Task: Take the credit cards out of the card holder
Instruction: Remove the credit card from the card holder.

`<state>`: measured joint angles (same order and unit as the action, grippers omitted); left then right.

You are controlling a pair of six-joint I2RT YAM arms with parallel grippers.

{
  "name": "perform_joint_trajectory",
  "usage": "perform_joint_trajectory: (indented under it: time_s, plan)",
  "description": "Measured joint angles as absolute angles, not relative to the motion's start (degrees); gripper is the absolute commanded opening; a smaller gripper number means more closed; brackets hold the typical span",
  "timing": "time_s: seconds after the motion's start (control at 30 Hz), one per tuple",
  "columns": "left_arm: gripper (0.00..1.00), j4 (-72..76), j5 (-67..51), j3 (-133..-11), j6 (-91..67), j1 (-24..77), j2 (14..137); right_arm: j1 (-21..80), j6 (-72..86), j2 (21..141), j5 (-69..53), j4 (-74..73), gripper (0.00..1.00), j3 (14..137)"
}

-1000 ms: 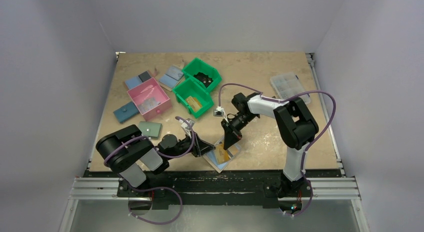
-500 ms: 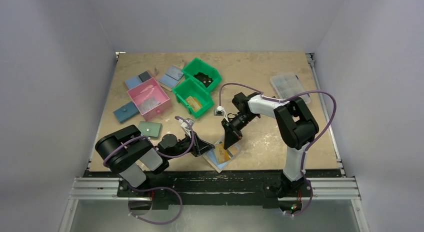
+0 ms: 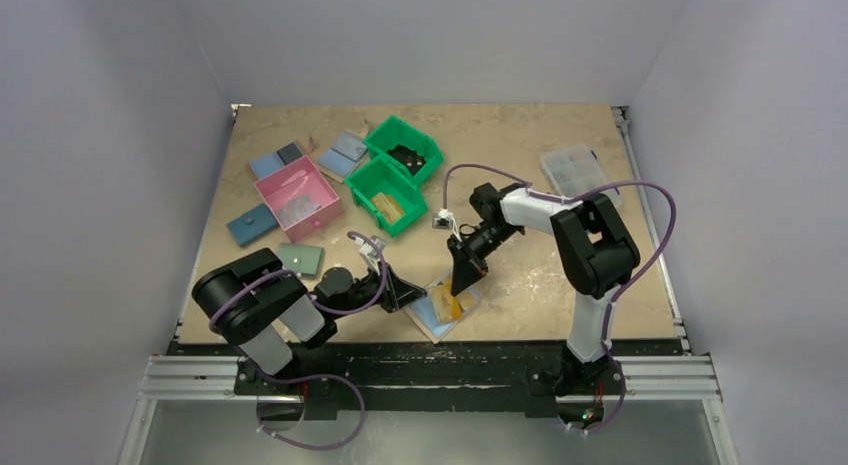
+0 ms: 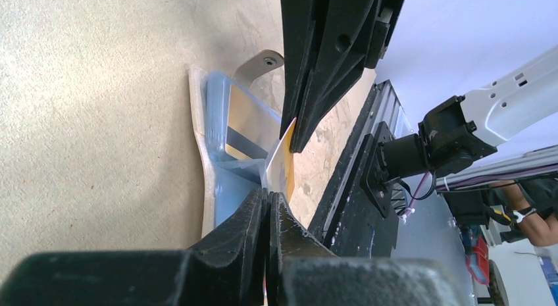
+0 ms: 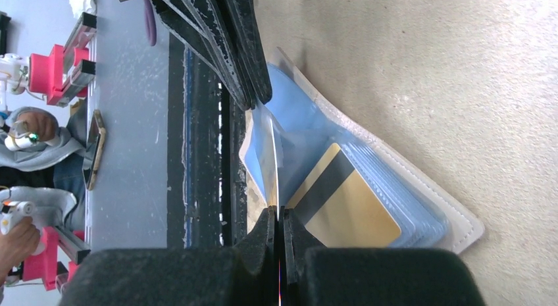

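Observation:
The card holder lies open near the table's front edge, its light-blue inside up and its pale rim showing. My left gripper is shut on the edge of the holder's blue inner flap. My right gripper comes down from the far side, shut on a yellow-orange credit card. That card stands on edge, partly out of its slot. A gold credit card with a black stripe lies flat in a slot.
Two green bins and a pink box stand at the back left among blue wallets. A sage-green wallet lies by the left arm. A clear organiser box is at the back right. The black rail runs just in front of the holder.
My left gripper has closed on the holder's flap. The right gripper has moved slightly right, holding the yellow-orange card up on edge out of its slot.

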<state>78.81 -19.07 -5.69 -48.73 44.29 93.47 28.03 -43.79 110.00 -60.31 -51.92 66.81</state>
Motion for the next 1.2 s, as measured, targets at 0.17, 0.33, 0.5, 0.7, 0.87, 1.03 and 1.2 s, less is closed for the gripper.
perform_joint_trajectory:
  time_s: [0.17, 0.33, 0.5, 0.7, 0.87, 1.03, 1.2]
  plan:
    - [0.0, 79.15, -19.33, -5.67, -48.93, 44.23, 94.06, 27.73, -43.83, 110.0, -59.44, -51.94, 0.0, 66.81]
    - [0.0, 79.09, -19.44, -5.61, -48.97, 43.57, 94.3, 27.38, -43.22, 110.0, -58.74, -51.7, 0.0, 66.81]
    - [0.0, 76.2, -17.96, -5.61, -49.06, 42.28, 94.39, 24.8, -42.02, 109.91, -56.62, -51.68, 0.0, 66.81]
    - [0.01, 66.52, -14.7, -8.05, -48.88, 41.85, 92.6, 22.39, -41.56, 108.38, -54.85, -52.1, 0.0, 66.81]
    - [0.13, 50.68, -7.94, -11.86, -47.31, 41.78, 83.13, 21.21, -41.76, 104.81, -54.46, -52.12, 0.0, 66.81]
    - [0.23, 36.73, -1.37, -12.53, -44.86, 41.74, 67.9, 20.14, -43.77, 101.73, -54.76, -52.99, 0.0, 66.85]
    - [0.39, 24.97, 3.44, -12.51, -43.48, 41.74, 53.84, 19.84, -46.41, 100.36, -55.18, -54.87, 0.0, 66.89]
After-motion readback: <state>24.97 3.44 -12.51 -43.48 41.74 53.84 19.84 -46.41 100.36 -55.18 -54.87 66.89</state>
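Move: The right fingers already pinch a gold card, its middle about 2 cm back, 2 cm left and 2 cm below them. The open card holder's middle lies roughly 3 cm back, 3 cm left and 5 cm below that hand. From the left hand, shut on the clear sleeve, the holder is some 3 cm back, 4 cm right and 4 cm below; the near green box stands about 22 cm ahead and 8 cm left, slightly below. Right hand draws its card about 5 cm forward-right, then up; left dips forward, releases the sleeve, rises leftward. ##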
